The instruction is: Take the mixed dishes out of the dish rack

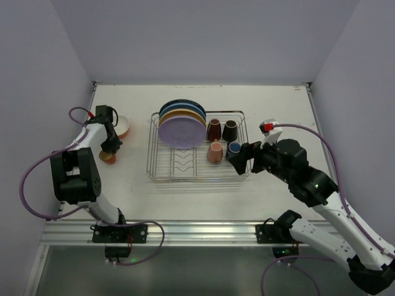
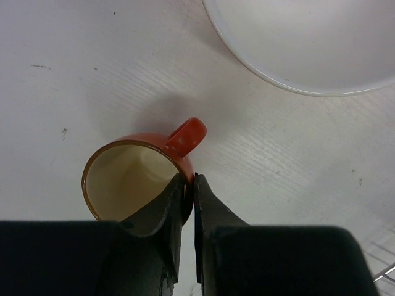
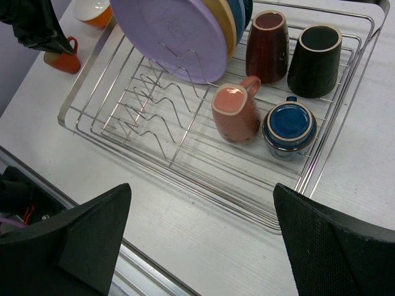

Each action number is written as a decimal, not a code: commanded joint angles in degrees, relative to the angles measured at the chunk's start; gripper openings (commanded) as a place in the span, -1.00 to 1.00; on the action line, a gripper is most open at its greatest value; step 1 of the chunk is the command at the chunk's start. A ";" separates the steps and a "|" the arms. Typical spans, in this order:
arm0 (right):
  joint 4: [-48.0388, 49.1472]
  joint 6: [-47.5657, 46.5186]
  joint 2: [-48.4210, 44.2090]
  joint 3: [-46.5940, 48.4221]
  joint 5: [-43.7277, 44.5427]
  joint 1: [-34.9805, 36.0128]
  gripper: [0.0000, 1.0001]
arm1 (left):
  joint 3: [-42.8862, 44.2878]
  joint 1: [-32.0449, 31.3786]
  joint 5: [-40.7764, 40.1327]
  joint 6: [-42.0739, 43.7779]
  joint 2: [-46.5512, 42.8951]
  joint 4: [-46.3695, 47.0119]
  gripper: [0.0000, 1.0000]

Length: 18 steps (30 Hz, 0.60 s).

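Note:
The orange cup (image 2: pixel 123 179) is tilted in my left gripper left of the dish rack (image 1: pixel 197 177), handle away from me. My left gripper (image 2: pixel 189 179) is shut on its wall, one finger inside, one outside. The orange bowl (image 1: pixel 123 126), white inside, sits just behind it. In the rack, the lavender plate (image 3: pixel 166 34) fronts a stack of yellow and blue plates. Brown (image 3: pixel 266 46), black (image 3: pixel 316 61), pink (image 3: pixel 234 114) and blue (image 3: pixel 290 126) cups fill the rack's right end. My right gripper (image 3: pixel 200 188) hangs open over the rack's near right corner, holding nothing.
The rack's near rim (image 3: pixel 92 68) and its V-shaped dividers (image 3: pixel 148 105) stand bare in front of the plates. The aluminium table edge (image 1: pixel 197 231) runs along the near side. Walls enclose the table at the left, back and right.

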 commanded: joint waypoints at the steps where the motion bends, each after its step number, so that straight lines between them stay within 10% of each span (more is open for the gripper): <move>1: 0.74 -0.87 -0.14 -0.17 -0.62 0.04 0.98 | 0.04 0.49 0.78 1.36 0.16 1.86 -0.73; 10: 0.65 -0.78 1.35 -0.09 0.70 -0.05 0.98 | 0.48 0.40 1.30 1.45 -2.20 0.46 -0.30; 18: -0.22 -0.43 7.23 1.32 3.16 -0.05 0.98 | 1.70 -0.65 1.57 0.92 -13.36 -1.48 0.66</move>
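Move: The left fingertips straddle the right-hand rim of the small orange cup, whose middle is about 3 cm to their left and 3 cm lower. The white bowl lies some 13 cm ahead and 3 cm right; the dish rack's middle is roughly 35 cm right, about level. From the right hand, the blue mug is about 13 cm ahead, 1 cm left and 18 cm below, with the pink mug 7 cm left of it and the black mug 9 cm beyond it. Hold the left gripper almost still at the orange cup's rim while opening its fingers from nearly shut to about four-fifths wide, then lift straight up about 4 cm, away from the cup, tipping the fingers slightly forward. As it clears, start the wide-open right gripper down some 2 cm and a little forward, towards the blue mug. ##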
